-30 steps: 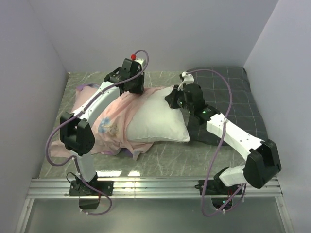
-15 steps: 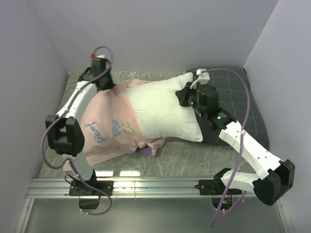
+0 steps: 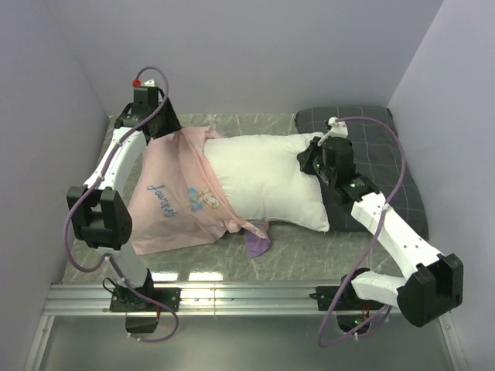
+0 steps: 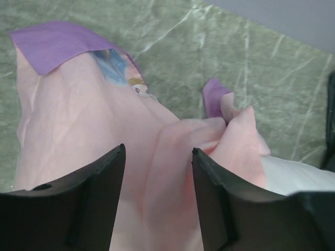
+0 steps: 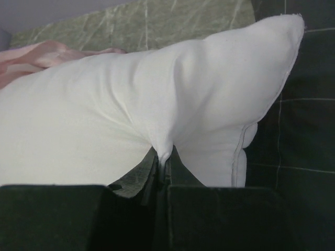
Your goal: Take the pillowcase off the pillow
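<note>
The white pillow point(image 3: 267, 178) lies across the middle of the table. My right gripper point(image 3: 313, 158) is shut on a pinch of its fabric near the right end; in the right wrist view the cloth is bunched between the closed jaws point(image 5: 165, 157). The pink pillowcase point(image 3: 174, 201) lies spread on the left, printed side up, and still overlaps the pillow's left end. My left gripper point(image 3: 157, 130) hovers at its far edge. Its jaws stand open point(image 4: 158, 149) above the pink fabric point(image 4: 78, 120), with nothing between them. A corner of the pillow point(image 4: 298, 178) shows at the right.
A dark grey checked pillow point(image 3: 371, 154) lies at the back right, partly under the white pillow and my right arm. A purple flap of the case point(image 3: 257, 244) sticks out near the front. Walls close in on the left, back and right.
My left gripper has opened and let go of the pillowcase, which is still raised in a fold near the jaws. The right arm has pulled the pillow further right, baring more of it.
</note>
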You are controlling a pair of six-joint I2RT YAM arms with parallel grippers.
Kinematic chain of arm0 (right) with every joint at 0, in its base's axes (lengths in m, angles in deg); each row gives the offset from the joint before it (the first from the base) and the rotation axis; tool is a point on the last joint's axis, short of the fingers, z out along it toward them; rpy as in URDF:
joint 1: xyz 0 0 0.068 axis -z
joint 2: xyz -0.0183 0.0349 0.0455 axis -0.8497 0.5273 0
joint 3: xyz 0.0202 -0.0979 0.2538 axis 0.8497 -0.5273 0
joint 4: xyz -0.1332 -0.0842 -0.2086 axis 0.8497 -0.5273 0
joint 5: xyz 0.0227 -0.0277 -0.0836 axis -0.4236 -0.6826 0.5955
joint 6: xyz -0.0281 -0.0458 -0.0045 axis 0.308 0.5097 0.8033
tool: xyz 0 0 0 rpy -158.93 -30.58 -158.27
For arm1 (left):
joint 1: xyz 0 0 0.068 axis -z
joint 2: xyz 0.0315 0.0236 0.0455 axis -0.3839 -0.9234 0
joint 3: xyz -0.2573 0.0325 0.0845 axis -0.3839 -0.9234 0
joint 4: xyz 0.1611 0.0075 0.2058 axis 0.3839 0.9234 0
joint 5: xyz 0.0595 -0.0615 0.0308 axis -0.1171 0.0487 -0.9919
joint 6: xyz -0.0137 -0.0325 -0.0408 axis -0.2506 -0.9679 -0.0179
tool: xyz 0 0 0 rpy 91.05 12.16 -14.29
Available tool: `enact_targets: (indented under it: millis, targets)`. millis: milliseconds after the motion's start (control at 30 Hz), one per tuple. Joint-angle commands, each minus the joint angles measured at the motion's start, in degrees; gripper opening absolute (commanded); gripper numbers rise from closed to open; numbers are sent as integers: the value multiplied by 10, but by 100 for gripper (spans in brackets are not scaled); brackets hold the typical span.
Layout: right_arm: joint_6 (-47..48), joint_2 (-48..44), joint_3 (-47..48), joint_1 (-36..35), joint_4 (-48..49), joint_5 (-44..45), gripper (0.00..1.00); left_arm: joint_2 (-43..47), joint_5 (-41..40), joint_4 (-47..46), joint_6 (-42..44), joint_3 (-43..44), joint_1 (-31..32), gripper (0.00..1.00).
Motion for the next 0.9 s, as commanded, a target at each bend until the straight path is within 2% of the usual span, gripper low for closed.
enact_targets:
  millis: [0,67,200,233,333,367,400,467,567,700,867]
  targets:
    - [-5,11,-4,11,43,25,0,65,-39,-40,19,26,24,61]
    - [-4,18,-7,12,45,19,0,108,-43,-34,20,6,41,67]
    - [4,28,-3,9,39,-8,17,186,-131,-11,21,-60,129,70]
    - [5,29,-1,6,39,-15,20,202,-137,-12,12,-101,142,71]
    - [15,36,13,-10,25,-17,35,281,-158,-19,-23,-196,185,72]
    - [17,35,17,-14,21,-12,44,324,-156,-26,-33,-224,204,73]
    - [20,34,19,-18,13,-9,49,346,-156,-33,-43,-276,216,73]
    - [23,27,25,-22,3,-1,61,404,-153,-35,-79,-325,249,73]
    - [31,15,34,-27,-9,10,71,463,-151,-44,-122,-410,294,74]
    - [50,-3,51,-52,-29,36,78,495,-170,-52,-161,-489,341,76]
    - [99,-21,68,-122,-53,88,83,478,-170,-110,-187,-543,353,77]
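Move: The pillowcase's near fold, by the printed face, lies about 24 cm back and 12 cm to the right of the left hand, some 14 cm lower. From that hand the white pillow's middle is about 17 cm back and 29 cm right. The right hand still pinches the pillow's outer end, its middle 12 cm left and 6 cm back; the dark cushion's middle is 17 cm right, about level fore and aft. Left hand hops back-right about 27 cm over the pillowcase's near fold; right hand opens, letting go of the pillow. ##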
